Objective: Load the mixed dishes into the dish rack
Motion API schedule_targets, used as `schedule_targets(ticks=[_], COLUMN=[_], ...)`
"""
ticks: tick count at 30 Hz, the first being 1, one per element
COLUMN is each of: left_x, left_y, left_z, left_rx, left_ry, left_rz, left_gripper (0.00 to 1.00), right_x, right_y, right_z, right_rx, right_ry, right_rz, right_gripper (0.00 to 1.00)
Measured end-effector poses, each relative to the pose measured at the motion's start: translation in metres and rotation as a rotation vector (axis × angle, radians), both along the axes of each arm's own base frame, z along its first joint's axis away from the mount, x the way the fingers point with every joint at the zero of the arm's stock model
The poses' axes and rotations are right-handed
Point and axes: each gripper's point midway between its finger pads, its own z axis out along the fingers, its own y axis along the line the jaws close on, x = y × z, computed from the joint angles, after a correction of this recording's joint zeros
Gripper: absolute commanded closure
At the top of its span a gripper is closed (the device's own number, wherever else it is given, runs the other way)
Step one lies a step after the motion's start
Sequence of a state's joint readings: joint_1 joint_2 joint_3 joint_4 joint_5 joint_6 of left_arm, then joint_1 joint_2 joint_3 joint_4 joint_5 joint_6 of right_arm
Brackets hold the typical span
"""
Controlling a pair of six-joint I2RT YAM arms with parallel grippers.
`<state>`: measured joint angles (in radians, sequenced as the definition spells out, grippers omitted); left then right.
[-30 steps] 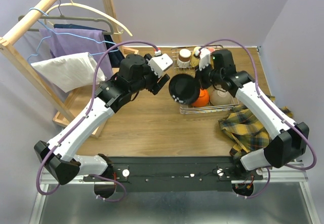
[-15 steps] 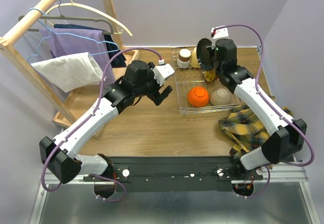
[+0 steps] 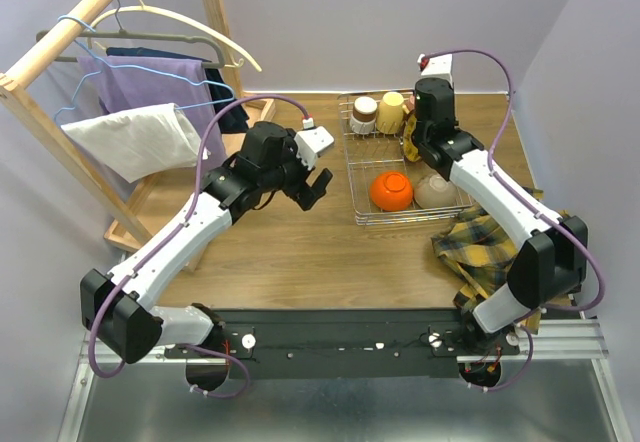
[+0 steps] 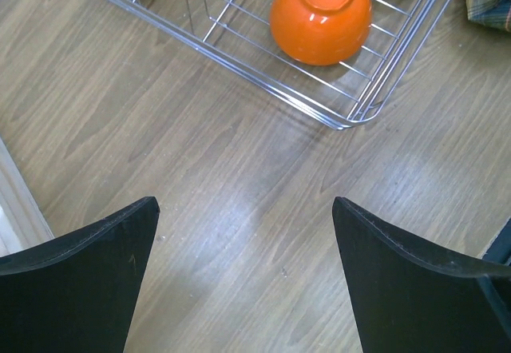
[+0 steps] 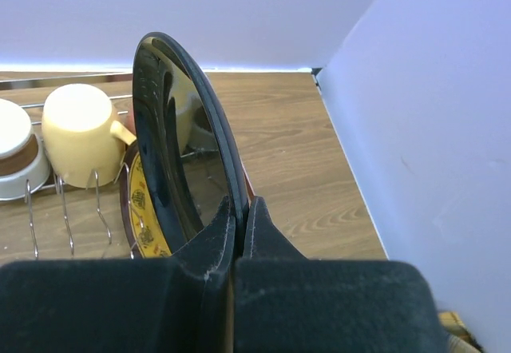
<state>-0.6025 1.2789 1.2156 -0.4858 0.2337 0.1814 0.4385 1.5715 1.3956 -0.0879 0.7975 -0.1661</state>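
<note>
The dish rack (image 3: 400, 219) stands at the back right of the table. An orange bowl (image 3: 391, 190) and a beige bowl (image 3: 436, 190) lie upside down in its front half. At its back are a yellow mug (image 5: 80, 133), a white and brown cup (image 3: 364, 114) and a yellow patterned plate (image 5: 144, 209). My right gripper (image 5: 241, 209) is shut on the rim of a black dish (image 5: 180, 145), held on edge over the rack's back right. In the top view the wrist hides this dish. My left gripper (image 4: 243, 203) hangs open over bare wood left of the rack, holding nothing.
A plaid cloth (image 3: 495, 252) lies at the rack's front right corner. A wooden clothes rack (image 3: 60, 37) with hangers and garments fills the left side, its base tray (image 3: 140, 217) on the table. Walls close in behind and at the right.
The black dish went from the rack's front left, between both grippers, to the back right in my right gripper. My left gripper opened fully and moved lower.
</note>
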Motion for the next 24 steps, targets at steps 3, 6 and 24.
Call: schedule_targets(ticks=[3, 6, 24], left_x=[0.001, 0.004, 0.009], left_y=[0.004, 0.009, 0.025], left_z=[-0.006, -0.008, -0.004], left_rx=[-0.003, -0.011, -0.05], left_ry=[0.02, 0.035, 0.045], left_rz=[0.013, 0.036, 0.087], left_gripper=[0.01, 0.01, 0.01], right_x=[0.001, 0.003, 0.014], right_y=[0.001, 0.003, 0.017], right_z=[-0.006, -0.016, -0.077], right_rx=[0.013, 0.03, 0.047], right_ry=[0.008, 0.026, 0.157], right_rz=[-0.008, -0.014, 0.002], right_gripper=[1.0, 1.0, 1.0])
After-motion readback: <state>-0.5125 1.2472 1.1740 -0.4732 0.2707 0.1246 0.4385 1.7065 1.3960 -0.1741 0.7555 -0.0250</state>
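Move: The right hand still pinches the dark plate. The free slot just left of the flowered plate, its goal, lies about 3 cm ahead, 4 cm to its left and 18 cm down. The flowered plate stands some 3 cm ahead and 2 cm left, with the yellow mug about 8 cm ahead and 10 cm left. The orange bowl is roughly 12 cm back and 11 cm left. From the left hand the slot is about 18 cm ahead and 23 cm right. Down and barely forward or left, the right hand lowers the upright dark plate by about 7.5 cm towards the slot beside the flowered plate, picking up a steady pace and tipping its fingers some 10 degrees further down while the pinch holds. The empty left hand, wide open, drifts a couple of centimetres to its left, away from the rack. ##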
